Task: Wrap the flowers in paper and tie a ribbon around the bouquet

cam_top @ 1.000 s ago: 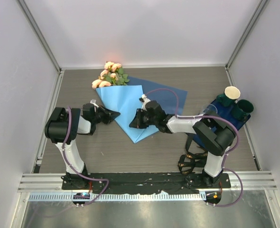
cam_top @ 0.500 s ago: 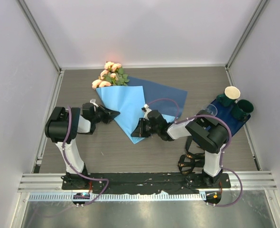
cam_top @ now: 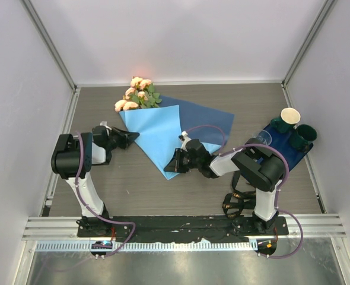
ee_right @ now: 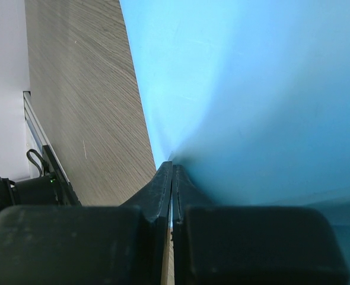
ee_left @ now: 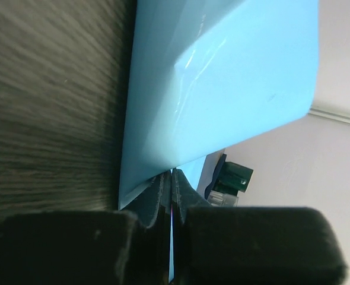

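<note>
The paper (cam_top: 157, 133) lies folded in a light blue wedge, with its darker blue face (cam_top: 207, 122) showing to the right. The flowers (cam_top: 136, 95), pale pink roses with green leaves, stick out at its far wide end. My left gripper (cam_top: 133, 137) is shut on the paper's left edge; the left wrist view shows my gripper (ee_left: 171, 176) pinching the sheet (ee_left: 222, 89). My right gripper (cam_top: 168, 168) is shut on the near pointed tip, and the right wrist view shows my gripper (ee_right: 172, 167) clamping the paper (ee_right: 252, 89). The black ribbon (cam_top: 234, 203) lies coiled by the right arm's base.
A dark navy mat (cam_top: 282, 155) at the right edge carries a cream cup (cam_top: 290, 115), green cups (cam_top: 308, 133) and a clear glass (cam_top: 262, 138). White walls close in the table on three sides. Bare wood (ee_right: 74, 89) lies left of the paper tip.
My right gripper has moved down and toward the near side, to the paper's tip. My left gripper has shifted left and slightly farther away, still on the edge.
</note>
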Action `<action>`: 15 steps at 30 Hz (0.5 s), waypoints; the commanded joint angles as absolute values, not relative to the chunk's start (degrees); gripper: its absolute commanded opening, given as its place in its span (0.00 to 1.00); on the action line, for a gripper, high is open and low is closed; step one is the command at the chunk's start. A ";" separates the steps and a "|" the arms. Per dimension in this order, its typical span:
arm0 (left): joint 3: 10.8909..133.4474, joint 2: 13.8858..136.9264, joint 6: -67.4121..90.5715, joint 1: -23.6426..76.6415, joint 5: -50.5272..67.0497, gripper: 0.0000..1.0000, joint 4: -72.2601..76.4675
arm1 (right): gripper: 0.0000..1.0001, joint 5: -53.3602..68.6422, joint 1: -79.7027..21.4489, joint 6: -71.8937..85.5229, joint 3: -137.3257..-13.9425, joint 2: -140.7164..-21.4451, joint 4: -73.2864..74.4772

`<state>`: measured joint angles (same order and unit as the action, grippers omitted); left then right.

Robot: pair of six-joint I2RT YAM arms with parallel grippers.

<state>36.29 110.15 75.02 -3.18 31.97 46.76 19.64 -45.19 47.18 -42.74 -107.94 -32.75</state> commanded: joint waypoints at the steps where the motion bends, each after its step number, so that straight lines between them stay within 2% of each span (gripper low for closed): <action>1: 39.28 111.35 75.23 -4.66 30.94 0.01 49.82 | 0.00 20.30 -45.97 47.02 -43.59 -108.19 -30.67; 3: 39.55 113.19 77.59 -5.10 32.42 0.03 52.98 | 0.00 20.30 -46.05 47.02 -44.03 -108.19 -30.33; 8: 38.42 111.54 78.32 -5.01 34.54 0.27 60.56 | 0.00 20.30 -46.23 46.32 -44.73 -108.63 -29.79; 12: 36.05 109.08 78.13 -5.01 34.72 0.29 62.92 | 0.00 20.48 -46.58 45.88 -45.53 -108.98 -29.18; 15: 34.20 109.07 79.19 -4.92 33.84 0.22 65.65 | 0.00 20.30 -46.49 45.62 -45.97 -108.98 -28.74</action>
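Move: Just off the left hand, shut at its left edge, lies the light blue paper wrap: its middle is about 8 cm to the right, level ahead and a centimetre or two lower. The flower heads stand some 16 cm ahead of the left hand, nearly in line; the navy sheet's visible part centres about 5 cm ahead and 26 cm right. From the right hand, at the wrap's near corner, the wrap's middle lies roughly 13 cm ahead and 4 cm left. Easing forward about 2 cm along the blue wrap's left edge towards the flower heads, the left hand parts its shut fingers roughly a quarter of their range, lets go of the edge and rises about 3 cm, its fingertips tilting up some 10 degrees. The right hand keeps its pinch on the near corner, all but still. ##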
